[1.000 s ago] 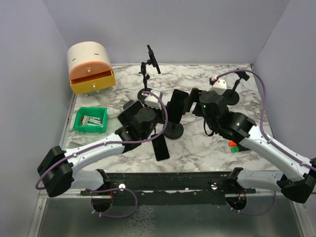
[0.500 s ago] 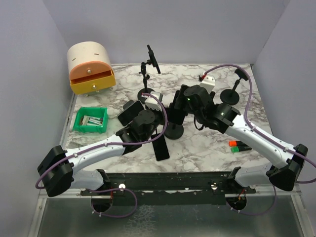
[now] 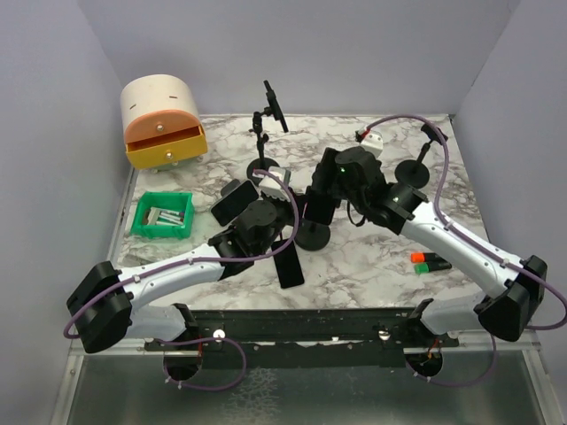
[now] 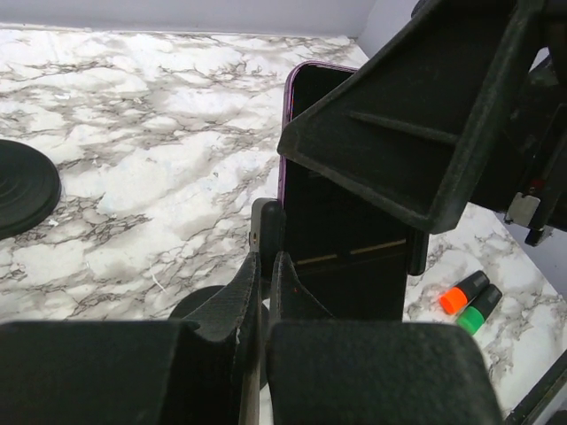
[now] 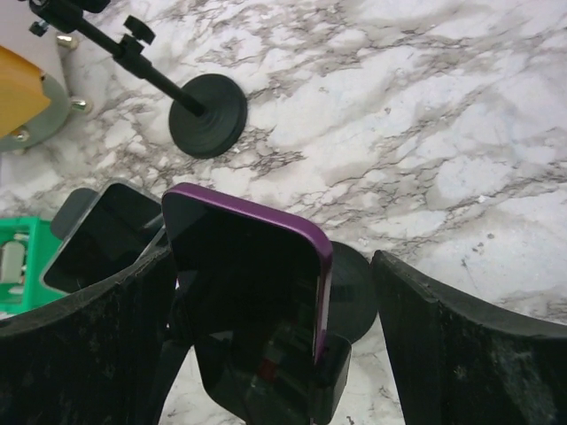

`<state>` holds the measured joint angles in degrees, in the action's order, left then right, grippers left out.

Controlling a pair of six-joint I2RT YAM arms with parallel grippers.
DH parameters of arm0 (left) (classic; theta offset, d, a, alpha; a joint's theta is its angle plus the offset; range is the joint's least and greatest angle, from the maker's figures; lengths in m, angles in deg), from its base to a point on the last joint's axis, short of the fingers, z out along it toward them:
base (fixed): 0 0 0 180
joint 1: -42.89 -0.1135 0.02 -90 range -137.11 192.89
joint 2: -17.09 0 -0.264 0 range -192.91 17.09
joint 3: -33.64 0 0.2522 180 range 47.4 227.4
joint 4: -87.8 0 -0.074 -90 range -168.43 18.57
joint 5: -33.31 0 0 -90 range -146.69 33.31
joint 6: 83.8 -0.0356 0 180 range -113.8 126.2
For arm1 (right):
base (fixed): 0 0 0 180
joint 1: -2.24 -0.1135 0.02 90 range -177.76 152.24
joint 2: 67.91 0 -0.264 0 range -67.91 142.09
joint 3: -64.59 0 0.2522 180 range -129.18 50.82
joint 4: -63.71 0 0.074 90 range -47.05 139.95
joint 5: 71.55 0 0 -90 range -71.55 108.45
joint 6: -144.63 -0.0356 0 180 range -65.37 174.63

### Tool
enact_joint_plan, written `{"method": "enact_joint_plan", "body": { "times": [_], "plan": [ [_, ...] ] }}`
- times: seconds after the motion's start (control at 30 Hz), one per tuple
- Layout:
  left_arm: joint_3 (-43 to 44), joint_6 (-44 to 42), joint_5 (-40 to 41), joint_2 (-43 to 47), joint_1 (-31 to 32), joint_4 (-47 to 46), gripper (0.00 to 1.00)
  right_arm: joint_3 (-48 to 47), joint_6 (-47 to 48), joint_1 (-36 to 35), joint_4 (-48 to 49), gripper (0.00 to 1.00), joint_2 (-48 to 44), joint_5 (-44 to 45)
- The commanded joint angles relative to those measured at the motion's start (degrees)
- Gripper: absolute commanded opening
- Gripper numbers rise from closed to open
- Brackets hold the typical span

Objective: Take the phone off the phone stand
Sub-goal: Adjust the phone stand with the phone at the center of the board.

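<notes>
The phone [image 5: 248, 274], black with a purple rim, stands upright in the black phone stand [image 3: 312, 235] at the table's middle. My right gripper [image 5: 272, 257] is open, with one finger on each side of the phone and a gap on the right side. From above, this gripper [image 3: 323, 190] covers most of the phone. My left gripper [image 4: 264, 261] is shut, its tips right at the stand's left clamp arm [image 4: 263, 226]. I cannot tell whether they pinch it. In the left wrist view the phone [image 4: 337, 221] sits partly behind a right finger [image 4: 425, 115].
A second stand [image 3: 260, 168] with a tilted holder rises at the back, and a third [image 3: 416, 168] stands at the back right. A cream box with an orange drawer [image 3: 162, 119] and a green bin [image 3: 162, 215] are on the left. Orange and green markers [image 3: 430, 261] lie on the right. A black slab [image 3: 288, 263] lies near the front.
My right arm has swung left to the stand, and its open fingers have come down around the phone. The left arm has not moved.
</notes>
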<state>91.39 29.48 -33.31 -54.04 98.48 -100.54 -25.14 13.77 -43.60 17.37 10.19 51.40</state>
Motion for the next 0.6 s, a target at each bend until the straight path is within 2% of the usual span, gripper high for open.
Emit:
{"method": "enact_joint_plan", "body": {
  "times": [0.0,0.13,0.33,0.57],
  "plan": [
    [-1.6,0.9,-3.2,1.4,0.2,-1.5,0.0,9.3,7.3,2.9,15.0,0.92,-6.3,-13.8],
    [-2.1,1.4,-5.1,1.2,0.2,-2.2,0.0,14.8,9.2,5.4,22.3,0.83,-9.9,-20.9],
    [-2.2,1.7,-6.6,0.6,0.2,-3.1,0.0,19.0,9.5,9.1,27.0,0.51,-11.3,-28.5],
    [-2.3,1.9,-7.8,0.5,0.2,-3.4,0.0,24.6,10.1,13.0,35.7,0.24,-12.7,-38.7]
  ]
}}
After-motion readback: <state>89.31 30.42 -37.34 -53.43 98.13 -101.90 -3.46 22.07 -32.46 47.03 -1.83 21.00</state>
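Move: Between the open right fingers stands the upper part of the stand-held phone: its middle lies about 2 cm back, 1 cm left and 4 cm below that hand. The stand's round base is some 4 cm back, 4 cm left and 20 cm down; the loose phone flat on the table is 12 cm back, 11 cm left, equally low. From the shut left hand, the stand-held phone lies about 5 cm right, 1 cm ahead and 2 cm higher. Turning almost on the spot, the right hand swings its fingers some 20 degrees counter-clockwise while its left side rolls up and its tips tilt slightly upward; it closes from nearly wide open to about a third, one finger on either side of the phone. The left hand, still shut beside the clamp's left end, eases back about 1 cm and sinks slightly near the end. ##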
